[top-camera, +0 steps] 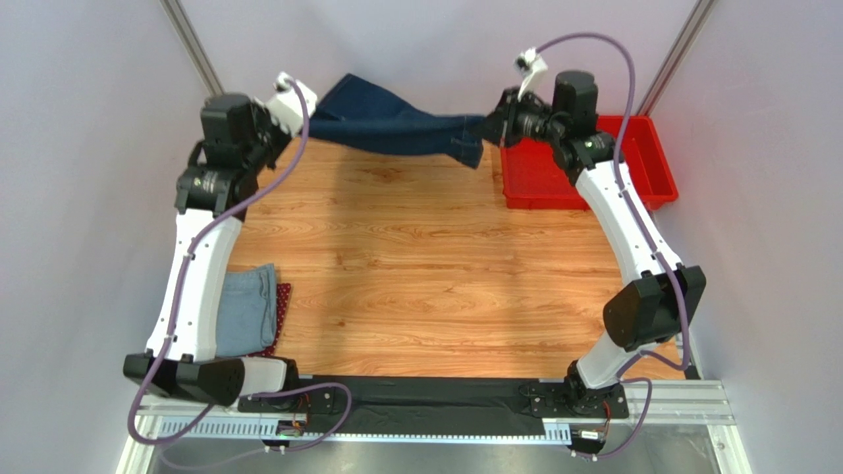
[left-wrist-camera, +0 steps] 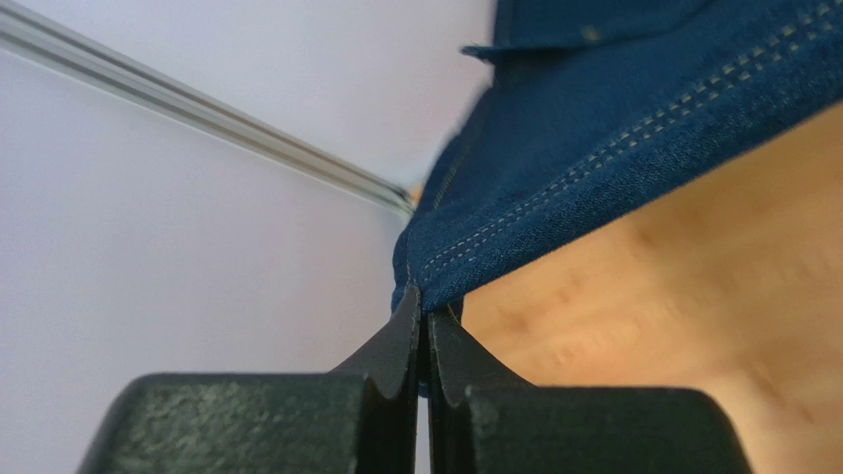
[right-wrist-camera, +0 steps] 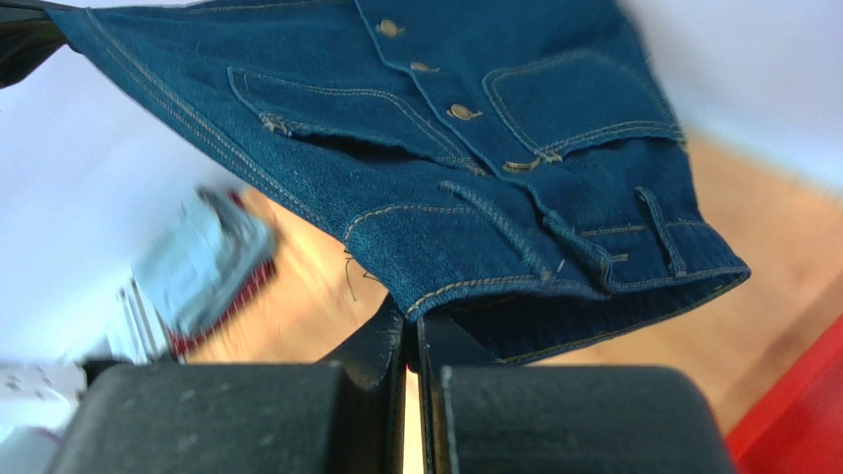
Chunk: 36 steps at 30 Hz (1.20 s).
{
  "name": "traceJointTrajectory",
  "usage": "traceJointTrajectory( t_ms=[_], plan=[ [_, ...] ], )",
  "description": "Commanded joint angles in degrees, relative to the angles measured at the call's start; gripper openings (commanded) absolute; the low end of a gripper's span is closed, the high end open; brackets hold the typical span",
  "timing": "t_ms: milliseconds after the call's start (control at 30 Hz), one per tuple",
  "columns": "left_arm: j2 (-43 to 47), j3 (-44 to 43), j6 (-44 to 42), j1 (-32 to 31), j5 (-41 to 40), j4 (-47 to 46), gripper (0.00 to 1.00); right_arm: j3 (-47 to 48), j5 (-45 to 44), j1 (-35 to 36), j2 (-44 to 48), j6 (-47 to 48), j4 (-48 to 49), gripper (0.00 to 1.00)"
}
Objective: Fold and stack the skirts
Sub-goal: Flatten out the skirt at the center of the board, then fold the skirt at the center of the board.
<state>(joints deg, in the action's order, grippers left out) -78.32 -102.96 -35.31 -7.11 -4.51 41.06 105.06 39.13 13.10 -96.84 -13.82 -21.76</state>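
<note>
The dark navy denim skirt (top-camera: 391, 120) hangs stretched in the air over the far edge of the table, between my two grippers. My left gripper (top-camera: 315, 111) is shut on its left corner; the left wrist view shows the stitched hem (left-wrist-camera: 554, 168) pinched at the tips (left-wrist-camera: 425, 314). My right gripper (top-camera: 492, 128) is shut on the right corner, and the right wrist view shows buttons and pockets (right-wrist-camera: 465, 109) above the tips (right-wrist-camera: 411, 318). A folded light blue-grey skirt (top-camera: 247, 308) lies on the dark red dotted skirt (top-camera: 284, 306) at the near left.
A red plastic tray (top-camera: 643, 163) sits at the far right, right behind my right gripper. Bare wooden tabletop (top-camera: 425, 267) fills the middle. Grey walls and metal frame posts (top-camera: 193, 44) close in the back and sides.
</note>
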Motion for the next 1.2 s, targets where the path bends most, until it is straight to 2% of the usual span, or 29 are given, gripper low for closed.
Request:
traceJointTrajectory(
  t_ms=[0,33,100,133,167,267,333,400,500,567,667,733,800,833,933,1067,1167],
  plan=[
    [6.7,17.7,-4.2,1.0,3.8,-0.5,0.0,-14.2,-1.2,1.6,3.5,6.7,-1.7,0.0],
    [10.4,28.1,-5.8,1.0,4.0,-0.6,0.0,-21.5,-1.9,2.4,5.1,6.1,-3.3,0.0],
    [15.6,38.0,-7.5,1.0,4.2,-0.6,0.0,-29.6,-4.4,5.3,7.1,3.4,-2.7,0.0],
    [17.2,47.1,-8.2,1.0,4.1,-0.6,0.0,-34.9,-5.5,6.4,8.4,1.9,-1.5,0.0],
    [18.9,51.3,-9.4,1.0,4.2,-0.5,0.0,-43.1,-6.6,9.2,10.9,-0.7,0.5,0.0],
    [25.0,64.5,-11.4,1.0,7.8,0.8,0.0,-56.0,-10.4,16.1,17.6,-2.0,-1.1,0.01],
    [28.6,69.4,-11.5,0.9,11.0,2.7,0.0,-60.2,-13.6,19.2,22.1,-3.8,-3.8,0.16],
    [31.1,70.7,-12.1,0.9,13.4,7.0,0.0,-63.5,-16.6,22.4,30.3,-5.9,-6.2,0.4],
    [33.4,70.8,-11.7,0.9,16.2,11.4,0.0,-61.5,-19.2,24.4,39.5,-4.3,-9.7,0.48],
    [34.2,70.1,-11.6,0.9,16.6,13.6,0.0,-60.2,-19.5,25.8,42.1,-1.3,-7.2,0.49],
    [35.3,69.5,-11.2,0.9,16.0,14.3,0.0,-59.0,-20.6,27.9,43.7,8.3,-1.5,0.5],
    [35.9,68.6,-10.7,0.9,15.7,14.8,0.0,-58.2,-20.0,29.4,42.6,19.5,-0.6,0.48],
    [36.7,67.9,-10.5,0.9,15.5,15.4,0.0,-57.8,-19.8,34.1,41.8,29.4,-2.6,0.47],
    [37.1,67.3,-10.3,0.9,15.5,15.7,0.0,-58.1,-20.1,38.5,40.7,40.0,-6.7,0.48],
    [37.8,66.4,-10.3,0.9,15.2,16.2,0.0,-61.7,-25.4,46.3,37.9,54.3,-11.6,0.5],
    [38.1,66.1,-9.8,0.9,15.1,16.5,0.0,-63.1,-34.2,51.4,29.5,57.1,-10.2,0.56],
    [38.1,66.2,-9.6,0.9,15.2,16.6,0.0,-62.9,-34.3,51.9,24.6,59.0,-7.2,0.58]
  ],
)
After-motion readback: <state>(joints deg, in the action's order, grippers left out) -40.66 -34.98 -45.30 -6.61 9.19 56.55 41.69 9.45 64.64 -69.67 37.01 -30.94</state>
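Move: Both hands still pinch the dark denim skirt aloft, the left at its hem, the right at its waistband. The board's centre lies about 14 cm back, 22 cm right and 38 cm below the left hand; from the right it is some 18 cm back, 8 cm left, 34 cm below. The folded stack sits about 24 cm back, 8 cm left and 37 cm below the left hand; the red tray is level ahead with the right hand, 20 cm right, 32 cm below. Both hands sweep the skirt some 35 cm down and back onto the board; the right opens, rises, redescends. ##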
